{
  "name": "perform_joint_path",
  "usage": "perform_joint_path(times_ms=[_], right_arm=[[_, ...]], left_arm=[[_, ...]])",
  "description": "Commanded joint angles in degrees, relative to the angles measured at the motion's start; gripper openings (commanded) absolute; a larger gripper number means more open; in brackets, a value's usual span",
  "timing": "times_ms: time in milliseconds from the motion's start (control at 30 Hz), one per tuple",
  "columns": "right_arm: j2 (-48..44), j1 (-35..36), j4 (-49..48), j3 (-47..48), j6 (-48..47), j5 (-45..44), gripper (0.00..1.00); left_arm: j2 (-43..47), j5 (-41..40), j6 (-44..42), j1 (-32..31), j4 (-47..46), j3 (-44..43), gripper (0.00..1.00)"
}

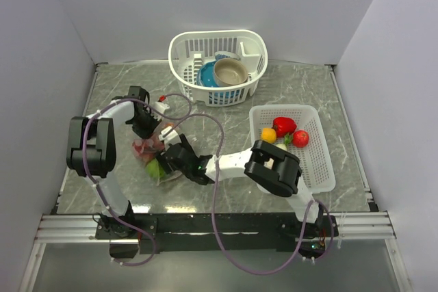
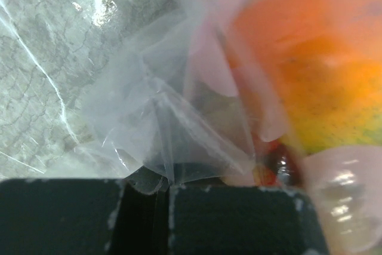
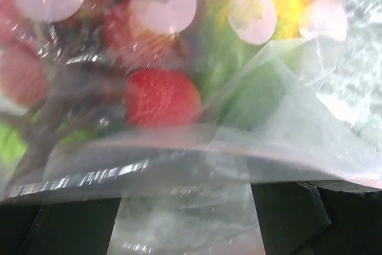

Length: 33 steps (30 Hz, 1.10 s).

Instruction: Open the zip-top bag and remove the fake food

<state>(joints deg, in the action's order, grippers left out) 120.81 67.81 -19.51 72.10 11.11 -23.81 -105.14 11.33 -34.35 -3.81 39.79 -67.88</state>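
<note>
The zip-top bag [image 1: 152, 157] lies on the table between my two grippers, with fake food inside. My left gripper [image 1: 148, 128] is at the bag's far side, shut on a fold of clear film [image 2: 161, 129]; its pads [image 2: 239, 219] nearly touch. An orange-yellow piece [image 2: 322, 76] shows through the film. My right gripper [image 1: 176, 158] is at the bag's near right side. Its fingers [image 3: 286, 213] stand apart and the bag's edge [image 3: 179, 159] lies across the gap. A red piece [image 3: 161, 97] and a green one [image 3: 239, 82] sit inside, just beyond.
A white mesh tray [image 1: 321, 169] at the right holds a red pepper [image 1: 283, 126], an orange piece [image 1: 269, 135] and a red piece [image 1: 300, 138]. A white basket [image 1: 183, 66] at the back holds a blue bowl [image 1: 207, 75] and a tan bowl [image 1: 230, 71]. Walls stand left, right and behind.
</note>
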Motion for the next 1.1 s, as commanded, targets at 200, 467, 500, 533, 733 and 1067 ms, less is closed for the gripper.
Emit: perform_joint_path(times_ms=[200, 467, 500, 533, 733, 1067], right_arm=[[4.08, -1.72, -2.29, 6.92, -0.13, 3.51, 0.71], [-0.66, -1.81, -3.69, 2.00, 0.93, 3.25, 0.14], [-1.45, -1.81, -3.70, 0.34, 1.10, 2.99, 0.11], [-3.37, -1.72, -3.70, -0.63, 1.19, 2.64, 0.10], [-12.07, -0.58, -3.87, -9.51, 2.86, 0.09, 0.08], [-21.40, 2.41, -0.72, -18.13, 6.11, -2.56, 0.00]], left_arm=[[-5.07, 2.02, -0.90, -2.95, 5.56, 3.36, 0.01], [-5.95, 0.36, -0.11, -3.22, 4.07, 3.19, 0.01], [-6.21, 0.36, 0.07, -3.22, 3.98, 2.75, 0.01], [-6.48, 0.27, 0.42, -2.96, 3.89, 2.31, 0.01], [-7.62, -1.84, 2.36, -1.38, 2.40, -0.68, 0.01], [-6.30, -2.28, 2.53, 0.12, 1.96, -0.59, 0.01]])
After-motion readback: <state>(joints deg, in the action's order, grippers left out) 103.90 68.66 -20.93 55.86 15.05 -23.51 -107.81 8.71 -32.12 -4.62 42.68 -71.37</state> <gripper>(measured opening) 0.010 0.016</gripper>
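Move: Inside the bag, the red fruit bunch with its green leaves lies about 2 cm ahead of the right hand, 5 cm to its left and 2 cm below. The mango is some 7 cm ahead, in line sideways, and the green fruit about 5 cm back and 3 cm left, both roughly 2 cm lower than that hand. From the left hand, the bunch is about 5 cm back, straight in line, nearly at its height. Reaching a little farther left under the bag's zip edge, the right hand dips about 1 cm while its wide-open fingers shut, pinching a thin green leaf or stem. It then pulls out some 7 cm to the right, rising about 5 cm and drawing back 3 to 4 cm. The left hand stays nearly in place, keeping its pinch on the bag's corner. ##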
